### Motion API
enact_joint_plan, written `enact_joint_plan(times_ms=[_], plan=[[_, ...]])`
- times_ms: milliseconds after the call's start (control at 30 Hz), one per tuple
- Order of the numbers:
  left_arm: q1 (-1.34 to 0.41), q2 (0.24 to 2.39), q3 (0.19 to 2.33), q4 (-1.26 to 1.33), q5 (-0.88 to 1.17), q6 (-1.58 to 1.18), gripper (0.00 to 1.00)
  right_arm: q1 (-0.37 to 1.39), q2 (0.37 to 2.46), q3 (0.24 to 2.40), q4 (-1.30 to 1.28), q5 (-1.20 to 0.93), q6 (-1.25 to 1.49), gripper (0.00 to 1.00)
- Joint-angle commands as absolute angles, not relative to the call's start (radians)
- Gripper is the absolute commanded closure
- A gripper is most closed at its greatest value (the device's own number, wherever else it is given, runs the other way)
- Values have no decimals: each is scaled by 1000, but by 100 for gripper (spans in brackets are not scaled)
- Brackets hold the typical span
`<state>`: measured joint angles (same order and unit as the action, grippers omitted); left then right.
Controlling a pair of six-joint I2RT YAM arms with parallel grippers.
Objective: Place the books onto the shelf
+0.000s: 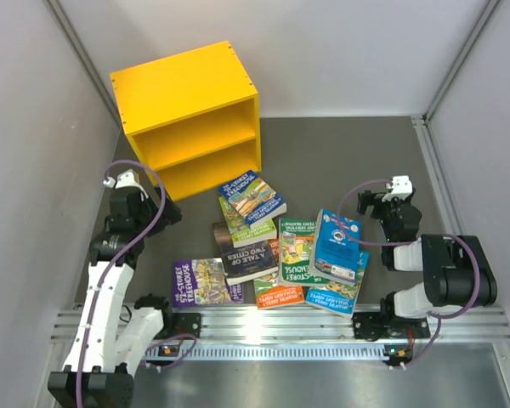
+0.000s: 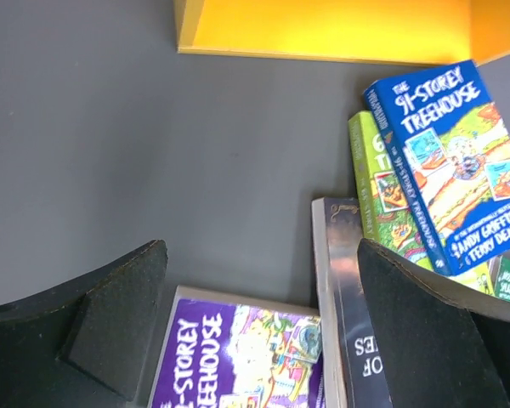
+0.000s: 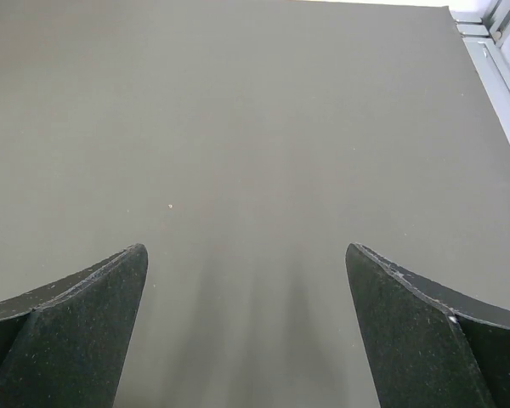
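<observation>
The yellow shelf [image 1: 187, 127] stands at the back left, its two compartments open toward the books; its lower edge shows in the left wrist view [image 2: 323, 30]. Several books lie overlapping mid-table: a blue one [image 1: 252, 197] [image 2: 450, 161] on a green one [image 1: 246, 225] [image 2: 382, 195], a dark one [image 1: 246, 257] [image 2: 344, 289], a purple one [image 1: 206, 282] [image 2: 238, 357], and a bright blue one [image 1: 337, 246] on the right. My left gripper [image 1: 166, 214] [image 2: 261, 255] hangs open over the purple book's far corner. My right gripper [image 1: 368, 201] [image 3: 246, 251] stands open over bare table, right of the pile.
An orange book [image 1: 280, 293] and more green ones [image 1: 299, 234] lie in the same pile. An aluminium rail [image 1: 280, 327] runs along the near edge. Grey walls close in on the left and right. Bare grey table [image 3: 238, 127] lies ahead of the right gripper.
</observation>
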<state>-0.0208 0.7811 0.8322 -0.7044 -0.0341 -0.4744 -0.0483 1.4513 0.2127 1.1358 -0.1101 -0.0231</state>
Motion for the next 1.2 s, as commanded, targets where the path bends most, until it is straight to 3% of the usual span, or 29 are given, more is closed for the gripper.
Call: enact_joint_plan(times_ms=[0, 167, 333, 467, 533, 667, 733, 833, 867, 933, 1167], plan=[[-20, 801, 902, -794, -54, -465, 1, -44, 1454, 241, 1197, -118, -28, 0], [-20, 784, 913, -787, 162, -393, 1, -40, 1384, 253, 1116, -32, -5, 0], [-20, 677, 937, -854, -60, -610, 1, -29, 1111, 353, 791, -114, -6, 0], [-20, 601, 925, -862, -9, -676, 1, -28, 1039, 622, 360, -31, 214, 0], [-20, 577, 914, -822, 26, -704, 1, -28, 1058, 734, 263, -32, 224, 0], [-20, 617, 928, -834, 32, -715, 1, -25, 1098, 1131, -112, -78, 317, 0], [-20, 659, 931, -841, 40, -715, 1, -25, 1108, 1204, -176, -132, 395, 0], [-20, 693, 931, -827, 38, -715, 1, -28, 1117, 1143, -270, -103, 692, 0], [-20, 692, 927, -818, 32, -715, 1, -46, 1138, 1088, -224, -341, 695, 0], [-20, 690, 925, -796, 28, -715, 1, -40, 1257, 1092, -208, -509, 762, 0], [-20, 689, 902, -839, -23, -670, 4, 29, 1327, 1051, -322, -501, 781, 0]])
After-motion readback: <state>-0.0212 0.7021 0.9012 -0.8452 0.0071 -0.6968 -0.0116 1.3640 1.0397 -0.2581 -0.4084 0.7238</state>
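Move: The blue 91-Storey Treehouse book, on top of the pile by the shelf, lies about 39 cm to the right hand's left, nearly level with it (some 2 cm back) and 5 cm below. From that hand the plain blue book is roughly 13 cm left and 14 cm back, and the green Treehouse book 26 cm left and 15 cm back, both some 7 cm lower. From the left hand the 91-Storey book is about 10 cm ahead, 27 cm right and 14 cm below. The 91-Storey book is what the empty right hand turns towards: starting low, the hand rises steeply some 30 cm, then swings about 9 cm left while sinking 20 cm, rolling its left side up some 45 degrees and tipping its wide-open fingers down and leftward. The left hand, also open, lifts back about 5 cm, then sinks halfway again. ##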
